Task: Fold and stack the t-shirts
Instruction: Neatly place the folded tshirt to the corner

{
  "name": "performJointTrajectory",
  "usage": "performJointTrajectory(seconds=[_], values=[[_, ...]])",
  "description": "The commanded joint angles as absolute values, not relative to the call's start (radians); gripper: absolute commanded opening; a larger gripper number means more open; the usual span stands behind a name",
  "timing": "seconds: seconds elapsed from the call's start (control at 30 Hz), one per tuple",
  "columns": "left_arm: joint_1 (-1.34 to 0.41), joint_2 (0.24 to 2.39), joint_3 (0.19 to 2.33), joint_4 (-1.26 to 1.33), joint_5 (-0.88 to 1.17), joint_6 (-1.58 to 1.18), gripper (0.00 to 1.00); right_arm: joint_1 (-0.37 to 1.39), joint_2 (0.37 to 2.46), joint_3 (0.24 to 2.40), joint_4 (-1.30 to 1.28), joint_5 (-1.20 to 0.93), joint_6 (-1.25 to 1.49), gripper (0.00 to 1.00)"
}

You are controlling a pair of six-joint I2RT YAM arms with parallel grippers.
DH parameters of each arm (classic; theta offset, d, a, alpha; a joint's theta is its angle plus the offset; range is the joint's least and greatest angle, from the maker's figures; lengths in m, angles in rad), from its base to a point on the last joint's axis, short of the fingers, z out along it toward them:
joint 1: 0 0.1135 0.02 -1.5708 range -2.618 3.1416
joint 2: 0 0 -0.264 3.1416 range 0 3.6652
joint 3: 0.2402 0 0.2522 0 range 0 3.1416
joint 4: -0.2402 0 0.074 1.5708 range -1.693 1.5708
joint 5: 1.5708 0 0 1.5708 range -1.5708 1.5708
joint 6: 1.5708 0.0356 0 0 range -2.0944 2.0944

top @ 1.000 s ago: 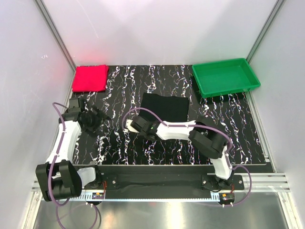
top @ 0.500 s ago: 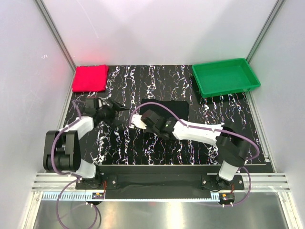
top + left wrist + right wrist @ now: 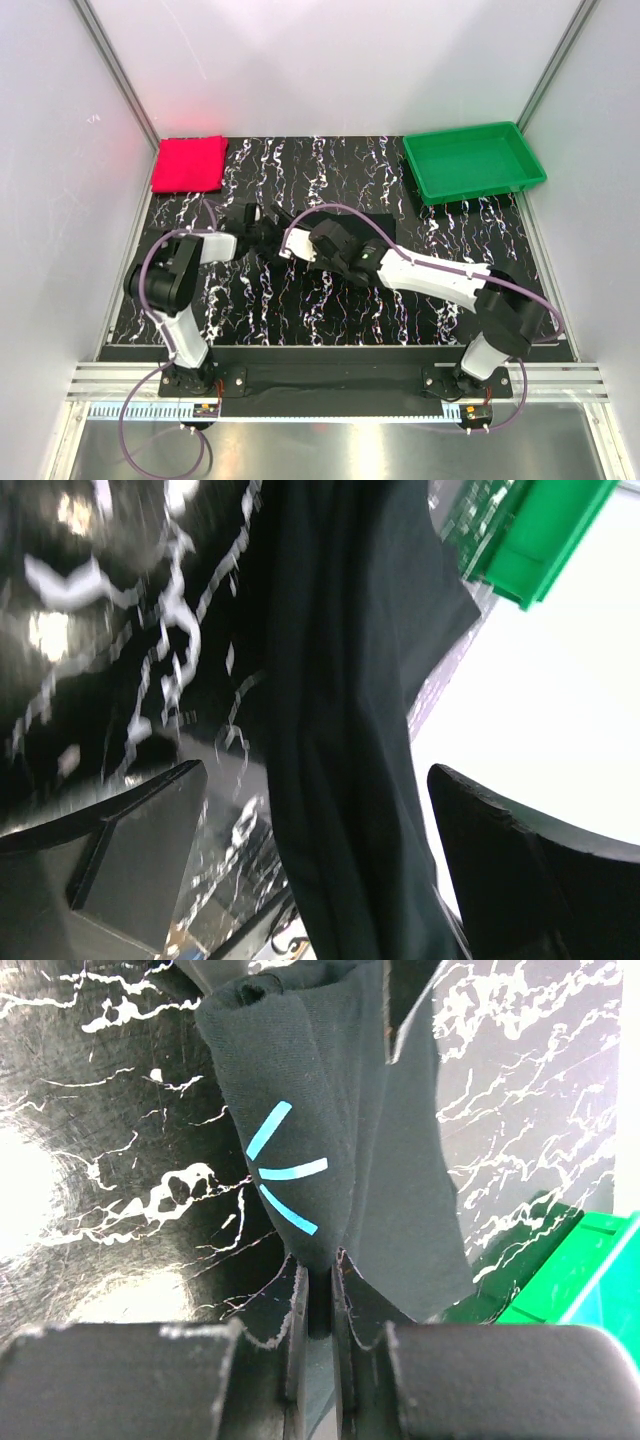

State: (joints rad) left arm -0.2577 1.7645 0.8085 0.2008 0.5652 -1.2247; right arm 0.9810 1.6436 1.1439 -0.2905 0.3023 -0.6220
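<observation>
The black t-shirt lies mid-table, mostly behind my right arm. My right gripper is shut on a bunched fold of it, and the cloth, with pale blue marks, hangs ahead of the jaws. My left gripper has come in from the left and stands open. In the left wrist view the black t-shirt runs between its wide-apart fingers, untouched by either. The red t-shirt lies folded at the back left corner.
A green plastic tray stands at the back right, its corner also in the left wrist view and the right wrist view. The black marbled tabletop is walled in by white panels on three sides.
My left arm has swung right from the table's left side to the black t-shirt's edge, its jaws opening wider. The right gripper, still shut on the shirt, has shifted slightly right and back.
</observation>
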Motion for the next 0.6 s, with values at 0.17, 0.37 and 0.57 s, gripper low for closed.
performJointTrajectory(seconds=[0.17,0.37,0.57], values=[[-0.278,1.979,0.986,0.307,0.532,-1.247,0.93,0.966,1.529,1.124,-0.275,0.265,-0.577,0.0],[-0.275,2.054,0.996,0.448,0.586,-1.295,0.65,0.965,1.509,1.118,-0.275,0.27,-0.531,0.07],[-0.227,2.033,1.046,0.326,0.632,-1.104,0.11,0.966,1.427,1.117,-0.33,0.392,-0.414,0.97]])
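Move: The left edge of the black t-shirt hangs just beyond the open left fingers, about 6 cm ahead, 2 cm to the right and 3 cm lower. The folded red t-shirt lies roughly 13 cm farther out than the left hand, 21 cm to its left and 5 cm down; the green box is about 13 cm ahead and 42 cm to its right. From the right hand, still pinching the black t-shirt, that left edge is some 11 cm ahead, 8 cm left and 9 cm below. The left hand reaches forward about 5.5 cm with its fingers astride the black t-shirt's left edge, drifting a little right and sinking some 3 cm, mostly at the end, then shuts its fingers on the cloth to pinch it, its wrist hardly turning. The right hand keeps its pinch while easing upward, then opens wide and lets go of the cloth, ending about 3 cm higher and slightly back and to the right, with the wrist rolling a little. ##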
